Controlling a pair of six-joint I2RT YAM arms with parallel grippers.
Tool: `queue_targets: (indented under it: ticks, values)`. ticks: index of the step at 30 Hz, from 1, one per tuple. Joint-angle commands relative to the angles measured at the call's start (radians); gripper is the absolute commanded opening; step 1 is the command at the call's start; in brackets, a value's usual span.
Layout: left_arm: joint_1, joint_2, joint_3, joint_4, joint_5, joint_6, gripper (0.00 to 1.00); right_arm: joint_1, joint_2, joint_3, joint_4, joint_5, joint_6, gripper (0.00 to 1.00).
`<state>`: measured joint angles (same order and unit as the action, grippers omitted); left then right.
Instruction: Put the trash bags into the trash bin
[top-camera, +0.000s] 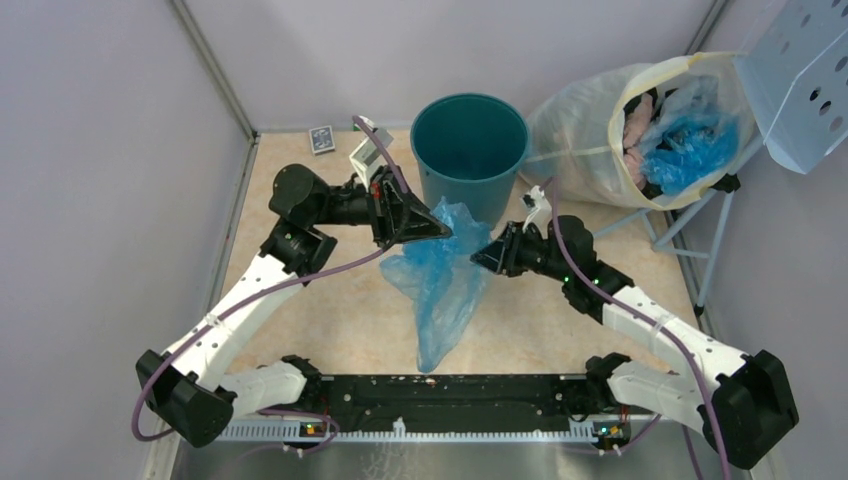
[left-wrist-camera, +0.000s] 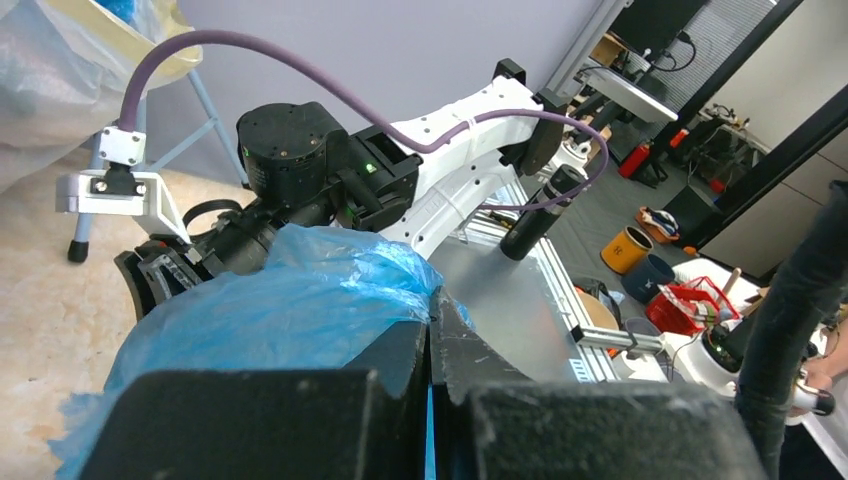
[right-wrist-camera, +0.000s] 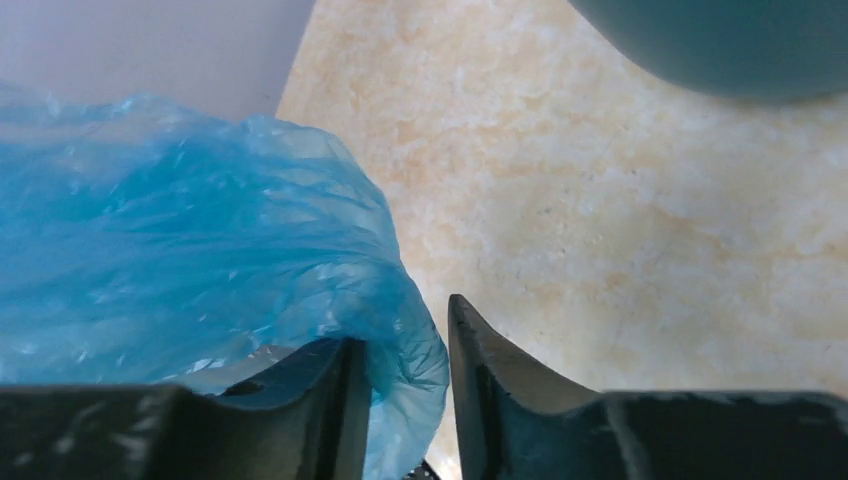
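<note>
A light-blue trash bag (top-camera: 440, 285) hangs in front of the dark-teal trash bin (top-camera: 470, 190), its tail reaching the table near the arms' bases. My left gripper (top-camera: 440, 228) is shut on the bag's upper left edge. In the left wrist view its jaws (left-wrist-camera: 432, 305) meet with blue film (left-wrist-camera: 280, 310) pinched between them. My right gripper (top-camera: 480, 252) is at the bag's right edge. Its jaws (right-wrist-camera: 405, 320) stand apart with a fold of the bag (right-wrist-camera: 180, 250) between them, and a gap shows beside the right finger. The bin (right-wrist-camera: 720, 50) lies just beyond.
A cloudy-white sack (top-camera: 585, 130) on a stand at the back right holds more blue bags (top-camera: 690, 145). A perforated pale-blue panel (top-camera: 800, 80) hangs over it. A small card box (top-camera: 321, 139) lies by the back wall. Walls close in the left and back.
</note>
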<state>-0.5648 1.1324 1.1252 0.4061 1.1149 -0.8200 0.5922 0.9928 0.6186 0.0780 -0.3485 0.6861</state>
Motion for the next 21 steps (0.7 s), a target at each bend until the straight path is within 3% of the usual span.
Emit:
queue_targets:
  ticks: [1,3,6,9,13,17,21]
  values:
    - [0.012,-0.026,0.022,-0.041,0.000,0.054,0.00,-0.002,-0.028,0.092,-0.157,0.151,-0.025,0.19]
    - [0.016,-0.026,0.064,-0.257,-0.028,0.209,0.00,-0.002,-0.056,0.148,-0.307,0.314,-0.060,0.00]
    - [0.017,0.000,0.139,-0.711,-0.157,0.472,0.00,-0.002,-0.081,0.220,-0.532,0.580,-0.098,0.00]
    - [0.016,0.061,0.169,-0.968,-0.326,0.623,0.00,0.001,-0.091,0.257,-0.651,0.734,-0.147,0.00]
    - [0.011,0.122,0.157,-1.096,-0.584,0.658,0.00,0.021,-0.084,0.290,-0.765,0.950,-0.140,0.00]
    - [0.009,0.142,0.129,-1.151,-0.947,0.609,0.00,0.036,0.000,0.349,-1.023,1.283,0.043,0.00]
    - [0.010,0.183,0.123,-1.167,-1.022,0.564,0.00,0.038,0.087,0.371,-1.122,1.301,0.084,0.00]
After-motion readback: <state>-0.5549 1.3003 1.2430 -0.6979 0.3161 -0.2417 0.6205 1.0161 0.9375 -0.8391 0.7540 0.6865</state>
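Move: The blue bag hangs from the left hand's fingers, its middle roughly 18 cm straight below them. From the right hand that middle is about 8 cm back, 9 cm left and 5 cm higher, with its gathered edge between the half-open fingers. The trash bin stands some 24 cm ahead of the right hand, 2 cm left and 5 cm lower; the large clear bag is about 28 cm ahead, 36 cm right and 5 cm higher. Right hand pinches the bag and pulls 20 cm right; left, still gripping, sinks 21 cm and goes forward. ##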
